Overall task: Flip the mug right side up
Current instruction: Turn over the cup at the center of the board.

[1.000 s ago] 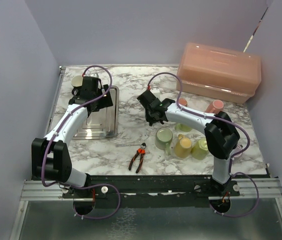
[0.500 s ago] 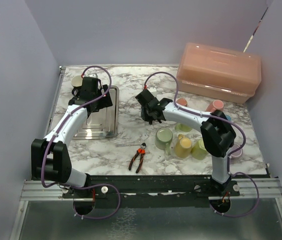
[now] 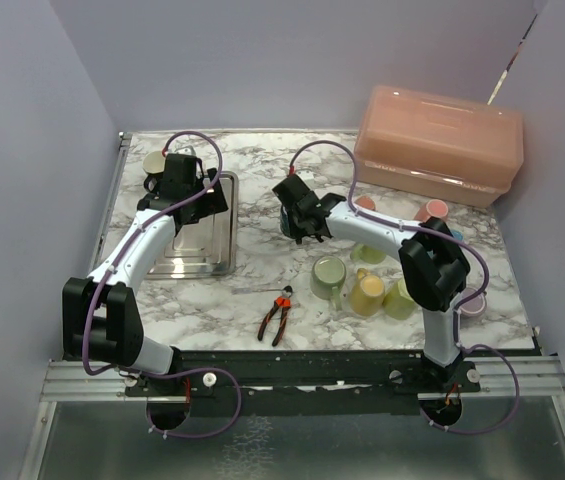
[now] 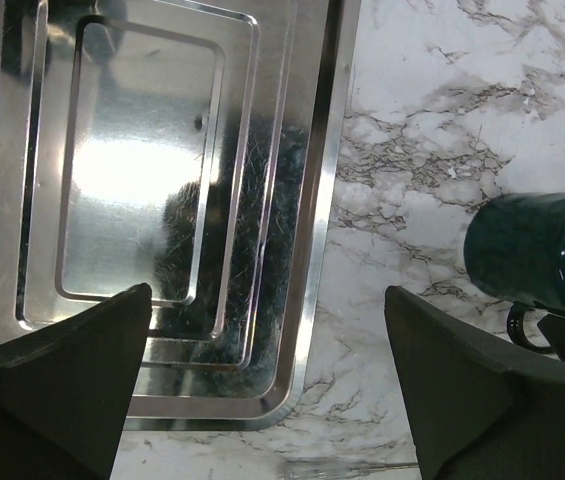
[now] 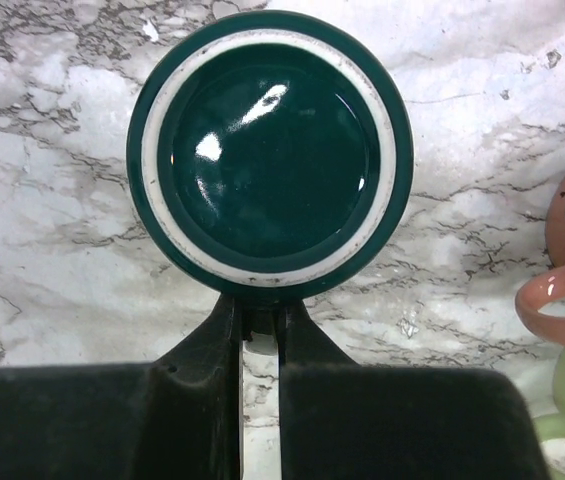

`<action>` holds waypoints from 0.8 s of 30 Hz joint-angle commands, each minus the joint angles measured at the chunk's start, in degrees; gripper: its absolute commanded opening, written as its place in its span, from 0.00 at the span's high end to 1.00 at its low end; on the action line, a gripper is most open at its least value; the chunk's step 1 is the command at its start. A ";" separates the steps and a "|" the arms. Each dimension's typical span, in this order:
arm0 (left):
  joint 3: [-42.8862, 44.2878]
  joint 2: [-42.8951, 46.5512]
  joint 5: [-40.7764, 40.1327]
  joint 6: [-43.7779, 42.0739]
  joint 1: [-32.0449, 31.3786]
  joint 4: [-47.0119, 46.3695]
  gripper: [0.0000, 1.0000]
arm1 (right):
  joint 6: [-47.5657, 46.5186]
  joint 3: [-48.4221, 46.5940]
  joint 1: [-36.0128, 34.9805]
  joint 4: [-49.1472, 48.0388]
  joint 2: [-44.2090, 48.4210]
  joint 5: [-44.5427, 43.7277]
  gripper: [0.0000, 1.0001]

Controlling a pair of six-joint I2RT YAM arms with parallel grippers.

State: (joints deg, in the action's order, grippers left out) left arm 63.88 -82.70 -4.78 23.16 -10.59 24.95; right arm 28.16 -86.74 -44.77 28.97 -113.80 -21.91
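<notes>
A dark green mug (image 5: 270, 150) stands upside down on the marble table, its base with a white ring facing up. My right gripper (image 5: 260, 315) is shut on the mug's handle, a finger (image 5: 212, 340) on each side of it. From above, the right gripper (image 3: 298, 214) covers most of the mug (image 3: 288, 224). My left gripper (image 4: 268, 290) hangs open and holds nothing over the right rim of a metal tray (image 4: 312, 200); the mug (image 4: 537, 255) lies to its right in that view. In the top view the left gripper (image 3: 184, 192) is over the tray's back end.
The steel tray (image 3: 197, 255) lies at the left. Several green, yellow and pink mugs (image 3: 362, 285) cluster at the right. A pink lidded box (image 3: 440, 140) fills the back right. Red-handled pliers (image 3: 278, 315) lie near the front. A cream mug (image 3: 154, 162) stands back left.
My right gripper has shifted slightly and closed on the green mug's handle. The left jaws have spread a little wider; that arm has stayed in place.
</notes>
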 commanded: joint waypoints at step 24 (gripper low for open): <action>-16.77 -4.47 38.39 37.00 -1.66 -43.00 0.02 | 20.75 8.10 14.53 -32.33 10.51 42.26 0.99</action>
State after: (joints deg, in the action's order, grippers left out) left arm 48.64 -84.88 26.63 48.99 -11.03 -2.20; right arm 43.88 -79.13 -30.61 6.85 -107.20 12.64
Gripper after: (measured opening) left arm 0.985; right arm 0.083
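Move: Hanging open over the tray's right half, the left hand has the upside-down green mug about 20 cm to its right, 5 cm ahead and 8 cm lower; the tray's middle is about 12 cm below, 3 cm ahead and 2 cm left. The right hand already pinches the mug's handle, the mug's middle 6 cm ahead and 1 cm left. From the right hand the salmon mug is 5 cm ahead and 15 cm right, the pale green mug 8 cm back and 7 cm right. Raising the held green mug about 7 cm and carrying it some 4 cm forward with a slight drift left, the right hand keeps its pinch on the handle and rolls about 40 degrees, its left side rising. The left hand, fingers staying wide open, sweeps about 10 cm right towards the mug, dips slightly and rolls some 40 degrees the opposite way, turning its fingers rightward; it hasn't touched the mug. ##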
